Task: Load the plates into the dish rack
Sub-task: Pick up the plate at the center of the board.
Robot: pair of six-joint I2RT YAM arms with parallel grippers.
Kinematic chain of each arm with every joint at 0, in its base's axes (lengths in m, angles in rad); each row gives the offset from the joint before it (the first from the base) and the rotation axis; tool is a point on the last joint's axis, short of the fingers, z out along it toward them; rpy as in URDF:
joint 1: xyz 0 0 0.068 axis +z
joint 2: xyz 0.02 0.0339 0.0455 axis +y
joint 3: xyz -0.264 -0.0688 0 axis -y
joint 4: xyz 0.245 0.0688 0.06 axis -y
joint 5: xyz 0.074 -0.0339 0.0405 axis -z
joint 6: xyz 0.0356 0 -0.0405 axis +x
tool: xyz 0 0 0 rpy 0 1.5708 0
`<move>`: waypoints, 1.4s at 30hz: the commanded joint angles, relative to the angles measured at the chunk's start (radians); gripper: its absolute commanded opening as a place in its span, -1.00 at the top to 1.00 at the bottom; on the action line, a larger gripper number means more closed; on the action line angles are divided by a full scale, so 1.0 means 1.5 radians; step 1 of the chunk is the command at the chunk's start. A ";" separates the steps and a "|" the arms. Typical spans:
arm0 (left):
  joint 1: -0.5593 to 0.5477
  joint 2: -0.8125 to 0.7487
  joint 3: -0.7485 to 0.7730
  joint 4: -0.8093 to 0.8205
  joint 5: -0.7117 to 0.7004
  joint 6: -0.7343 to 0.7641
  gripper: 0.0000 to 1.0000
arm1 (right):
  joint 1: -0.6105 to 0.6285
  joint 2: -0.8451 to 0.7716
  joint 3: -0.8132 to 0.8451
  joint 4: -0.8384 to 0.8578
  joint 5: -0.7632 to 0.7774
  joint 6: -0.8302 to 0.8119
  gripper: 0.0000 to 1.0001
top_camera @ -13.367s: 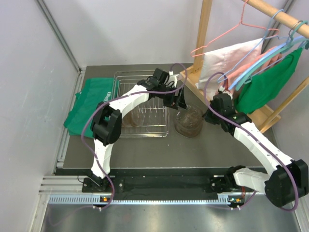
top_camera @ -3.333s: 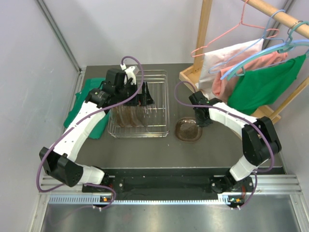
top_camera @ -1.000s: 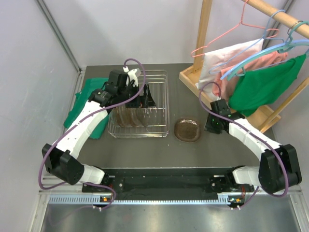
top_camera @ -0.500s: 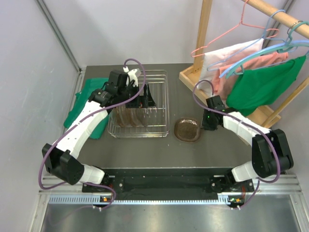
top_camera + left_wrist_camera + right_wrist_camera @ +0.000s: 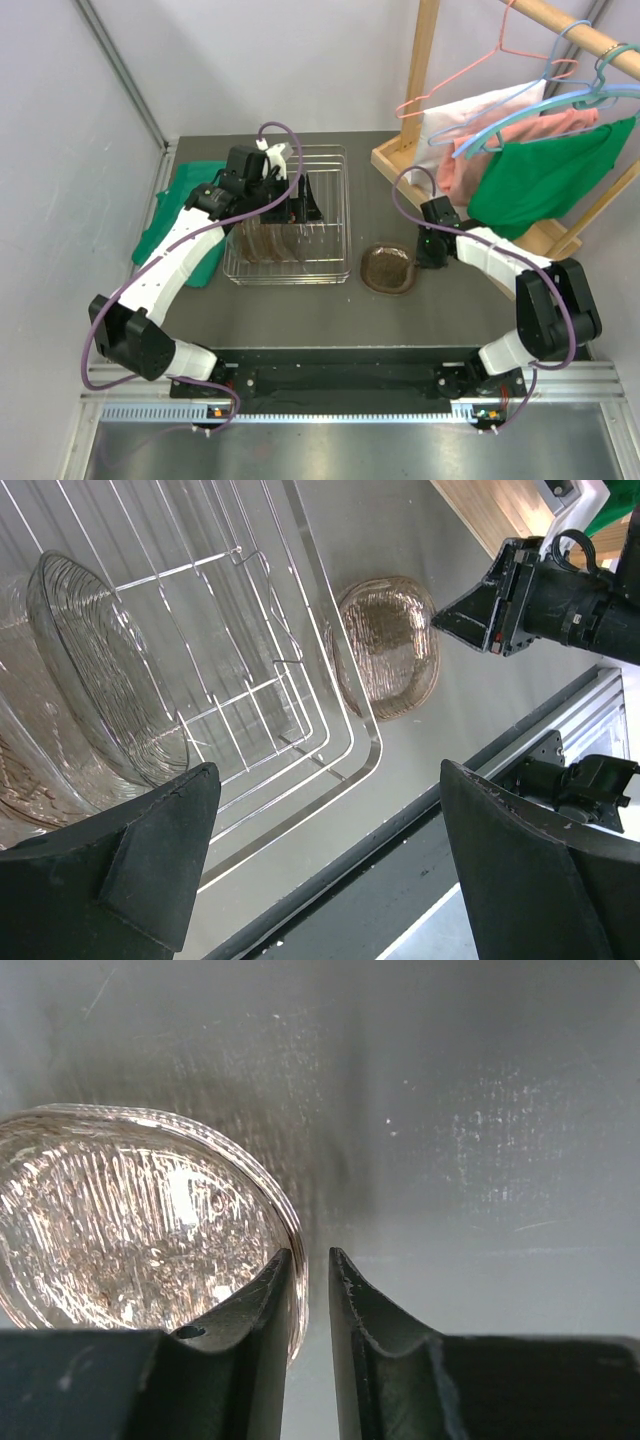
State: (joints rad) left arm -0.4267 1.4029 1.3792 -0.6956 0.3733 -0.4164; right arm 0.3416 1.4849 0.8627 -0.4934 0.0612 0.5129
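Note:
One brown-tinted glass plate [image 5: 388,268] lies flat on the table, right of the dish rack [image 5: 290,281]. My right gripper [image 5: 422,258] is low at the plate's right edge. In the right wrist view its jaws [image 5: 309,1255] straddle the plate's rim [image 5: 130,1220], one finger over the plate and one outside, narrowly open with a slim gap still showing. Other plates [image 5: 265,240] stand on edge in the rack's left part [image 5: 100,690]. My left gripper [image 5: 300,200] hovers above the rack, wide open and empty [image 5: 325,780]. The rack's corner [image 5: 360,750] and the loose plate [image 5: 388,645] lie below it.
A green cloth [image 5: 170,225] lies left of the rack. A wooden clothes stand [image 5: 425,70] with hangers and garments [image 5: 540,170] rises at the back right, close behind the right arm. The black base rail [image 5: 330,380] runs along the table's near edge.
The right gripper has come down to the plate's right edge, and its jaws have opened slightly around the rim. The left arm has moved up and to the left, above the rack.

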 commanded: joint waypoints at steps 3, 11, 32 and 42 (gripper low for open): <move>0.001 -0.004 0.001 0.021 -0.001 0.002 -0.89 | 0.014 0.016 0.042 0.002 0.022 -0.014 0.69; 0.001 -0.002 0.003 0.015 -0.005 0.006 -0.89 | 0.027 0.011 0.063 -0.032 0.050 -0.024 1.00; 0.002 -0.004 0.008 0.012 -0.006 0.013 -0.89 | 0.078 -0.107 0.093 -0.070 0.103 0.015 1.00; 0.001 -0.014 0.001 0.021 0.006 0.009 -0.89 | 0.077 -0.186 0.034 -0.024 0.069 0.088 1.00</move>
State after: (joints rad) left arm -0.4267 1.4033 1.3792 -0.7025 0.3576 -0.4126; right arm 0.4496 1.2766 0.9295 -0.5869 0.1852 0.5838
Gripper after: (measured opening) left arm 0.948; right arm 0.009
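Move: The right hand's fingers straddle the right-hand rim of the plate on the board, whose middle lies about 5 cm to the hand's left, 1 cm back and 1 cm below. A lower plate is nested directly beneath that one, some 2 cm below the hand. The dish rack's middle is roughly 25 cm left and 8 cm farther out, the clothes stand's base about 11 cm out and 11 cm right. From the left hand the plate is some 11 cm right, about level fore-and-aft and 22 cm below. The right hand first closes its slightly open fingers on the rim of the upper plate, staying almost in place until they pinch it, one finger inside the dish and the other outside. Keeping that pinch, it lifts straight up off the lower plate by about 7.5 cm, easing 1.5 cm or so left towards the rack, while the wrist dips its left side and levels again and the fingertips swing forward by some 10 degrees. ##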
